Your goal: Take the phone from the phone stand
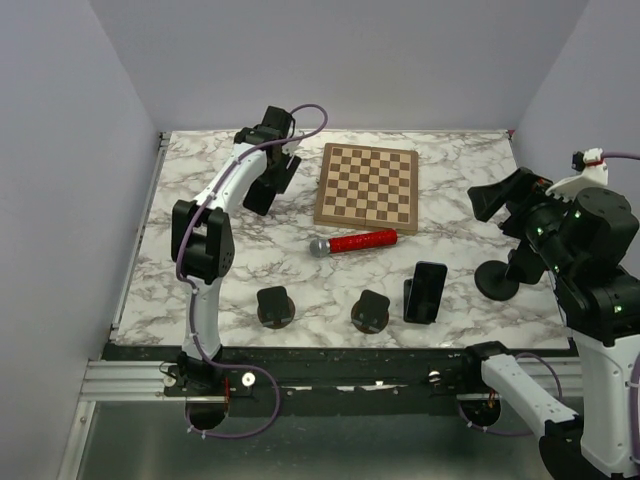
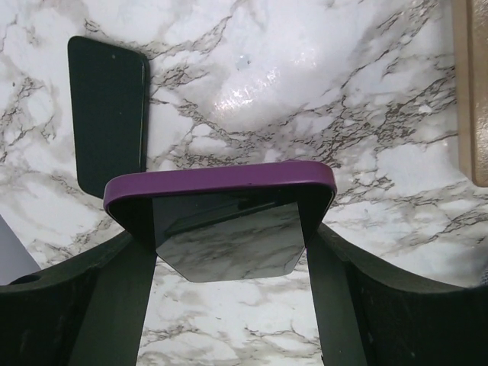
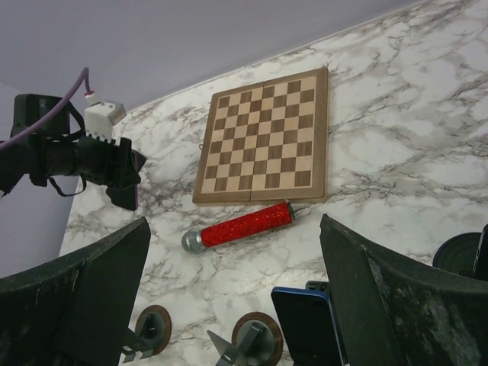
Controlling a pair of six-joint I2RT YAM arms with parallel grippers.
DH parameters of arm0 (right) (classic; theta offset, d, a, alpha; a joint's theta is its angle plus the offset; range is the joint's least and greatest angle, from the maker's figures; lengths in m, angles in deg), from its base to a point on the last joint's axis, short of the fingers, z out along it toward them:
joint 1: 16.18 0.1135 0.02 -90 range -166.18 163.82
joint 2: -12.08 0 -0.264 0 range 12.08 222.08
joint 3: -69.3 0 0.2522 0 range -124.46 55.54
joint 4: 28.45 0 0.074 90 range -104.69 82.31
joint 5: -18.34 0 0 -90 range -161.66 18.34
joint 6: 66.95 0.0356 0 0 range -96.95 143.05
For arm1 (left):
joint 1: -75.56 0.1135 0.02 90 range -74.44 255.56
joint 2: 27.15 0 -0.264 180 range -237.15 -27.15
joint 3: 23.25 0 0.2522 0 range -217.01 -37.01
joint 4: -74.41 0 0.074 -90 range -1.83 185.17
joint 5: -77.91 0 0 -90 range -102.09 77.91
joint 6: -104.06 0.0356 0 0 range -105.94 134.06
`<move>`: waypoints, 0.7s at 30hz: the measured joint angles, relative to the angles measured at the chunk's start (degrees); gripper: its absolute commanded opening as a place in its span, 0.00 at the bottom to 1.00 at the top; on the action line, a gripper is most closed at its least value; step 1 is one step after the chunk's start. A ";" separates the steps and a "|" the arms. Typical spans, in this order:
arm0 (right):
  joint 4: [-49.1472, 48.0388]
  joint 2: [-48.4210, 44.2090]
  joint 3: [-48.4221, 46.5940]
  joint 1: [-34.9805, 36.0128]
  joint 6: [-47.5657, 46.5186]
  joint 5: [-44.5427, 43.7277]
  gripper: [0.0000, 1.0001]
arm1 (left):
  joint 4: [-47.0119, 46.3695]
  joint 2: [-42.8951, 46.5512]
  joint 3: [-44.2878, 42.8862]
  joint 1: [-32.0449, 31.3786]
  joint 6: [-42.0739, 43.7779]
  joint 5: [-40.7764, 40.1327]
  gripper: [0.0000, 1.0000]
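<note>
A dark phone in a blue case point(image 1: 428, 286) point(image 3: 305, 326) leans upright in a phone stand point(image 1: 420, 316) near the table's front right. My right gripper point(image 1: 492, 200) point(image 3: 234, 221) hangs open and empty, above and to the right of that phone. At the far left of the table my left gripper point(image 1: 272, 178) point(image 2: 225, 232) is shut on a phone in a purple case point(image 2: 221, 217), held a little above the marble. A second dark phone point(image 2: 107, 114) lies flat on the table just to the left of it.
Two empty round stands point(image 1: 276, 306) point(image 1: 371, 312) sit along the front edge. Another round black base point(image 1: 497, 280) is at the right. A red glitter microphone point(image 1: 355, 243) lies mid-table, in front of a wooden chessboard point(image 1: 367, 186).
</note>
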 measured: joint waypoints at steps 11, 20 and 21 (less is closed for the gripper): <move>-0.33 2.21 0.11 0.00 0.02 1.46 1.00 | 4.24 -9.01 -3.02 3.17 3.17 1.84 0.00; -0.44 4.63 0.09 0.00 0.00 1.86 1.00 | 7.28 -13.31 -9.35 4.85 3.26 1.75 0.16; -0.44 4.66 0.09 0.00 0.00 1.88 1.00 | 7.30 -13.31 -10.12 4.85 3.26 1.66 0.18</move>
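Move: The purple-edged phone is already in the left fingers; bare marble for it lies about 3 cm ahead, 4 cm left and 13 cm below. The phone already laid down is some 6 cm ahead and 12 cm left, at table height. The chessboard's middle is roughly 6 cm ahead and 32 cm right; the microphone, some 12 cm back and 25 cm right. From the right hand, the bare spot is about 28 cm ahead, 58 cm left, 40 cm down. The purple-edged phone, still gripped by its two sides, is lowered by the left hand about 8 cm while drifting nearly 4 cm left towards the phone already lying there, the fingers tipping some 15 degrees steeper. Then the hand comes back up a little over 1 cm and eases forward, grip kept; whether the phone touches marble can't be seen. The empty right hand, open, creeps forward and down. ##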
